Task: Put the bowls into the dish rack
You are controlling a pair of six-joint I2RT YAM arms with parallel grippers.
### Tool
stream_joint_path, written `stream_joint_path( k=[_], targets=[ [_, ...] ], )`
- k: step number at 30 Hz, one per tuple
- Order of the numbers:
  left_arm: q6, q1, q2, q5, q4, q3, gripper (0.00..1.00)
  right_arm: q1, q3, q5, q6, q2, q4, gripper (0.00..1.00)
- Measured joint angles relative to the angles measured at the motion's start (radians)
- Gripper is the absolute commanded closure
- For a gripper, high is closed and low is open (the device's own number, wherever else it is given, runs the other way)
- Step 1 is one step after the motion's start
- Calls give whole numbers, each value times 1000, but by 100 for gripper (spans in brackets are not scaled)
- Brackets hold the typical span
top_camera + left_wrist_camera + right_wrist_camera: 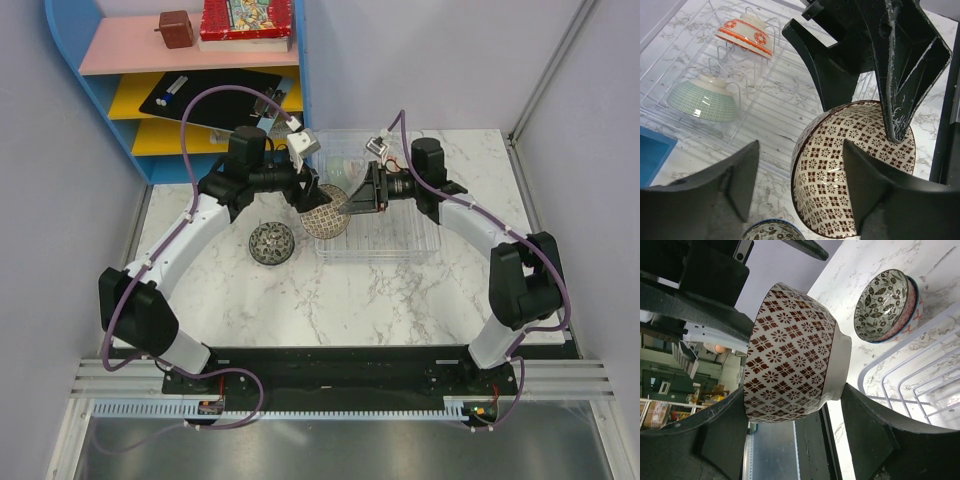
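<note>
A white bowl with a brown flower pattern (327, 213) is held upright over the left end of the clear dish rack (400, 235). My right gripper (792, 390) is shut on this bowl (790, 350), one finger at its rim and one at its foot. My left gripper (800, 185) stands open beside the same bowl (830, 190), its left finger clear of it. In the dish rack (765, 105) sit an orange-red patterned bowl (745, 35) and a pale green bowl (702, 100). A dark leaf-patterned bowl (271, 242) rests on the table left of the rack.
A blue shelf unit (290, 90) with pink and yellow shelves stands at the back left, close behind the left arm. Grey walls close in on both sides. The leaf-patterned bowl (885, 305) lies just outside the rack's wires (920, 375).
</note>
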Motion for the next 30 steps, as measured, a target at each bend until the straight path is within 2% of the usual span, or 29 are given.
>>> stream_joint_path(
  k=[5, 10, 14, 18, 23, 30],
  targets=[
    [-1, 6, 0, -6, 2, 0, 0, -14, 0, 25, 3, 0, -2, 100],
    [-6, 82, -3, 4, 1, -1, 0, -61, 1, 89, -86, -6, -116, 100],
    [-9, 226, -46, 16, 9, -53, 0, -92, 41, 233, -275, -24, -369, 100],
    [-14, 382, -126, 26, 2, -169, 0, -91, 53, 428, -424, -90, -525, 100],
    [-5, 547, -163, 28, -73, -260, 0, -80, 53, 657, -546, -185, -617, 100],
    [27, 645, -191, 51, -142, -372, 0, -34, 55, 979, -687, -246, -656, 100]
  ],
)
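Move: The patterned brown bowl is in my right hand; its free spot in the dish rack, before the orange bowl, lies some 14 cm to that hand's right, 6 cm ahead and 14 cm below. From there the orange bowl is about 18 cm ahead and 13 cm right, the green bowl 16 cm ahead and 1 cm left, both 15 cm below. My left hand has the stacked flowered bowls level with it, about 13 cm left and 21 cm below, and the brown bowl 3 cm back, 3 cm right, 2 cm below. With my right hand keeping its grip on the brown bowl, I carry it about 13 cm right, plus some 5 cm forward and 5 cm down, into place over the rack, rolling and turning the wrist so the fingers tip downward. My left hand opens fully, comes free of the bowl's rim and sweeps about 24 cm left, sinking 10 cm late on, past the flowered bowls, turning counter-clockwise and tipping down. ##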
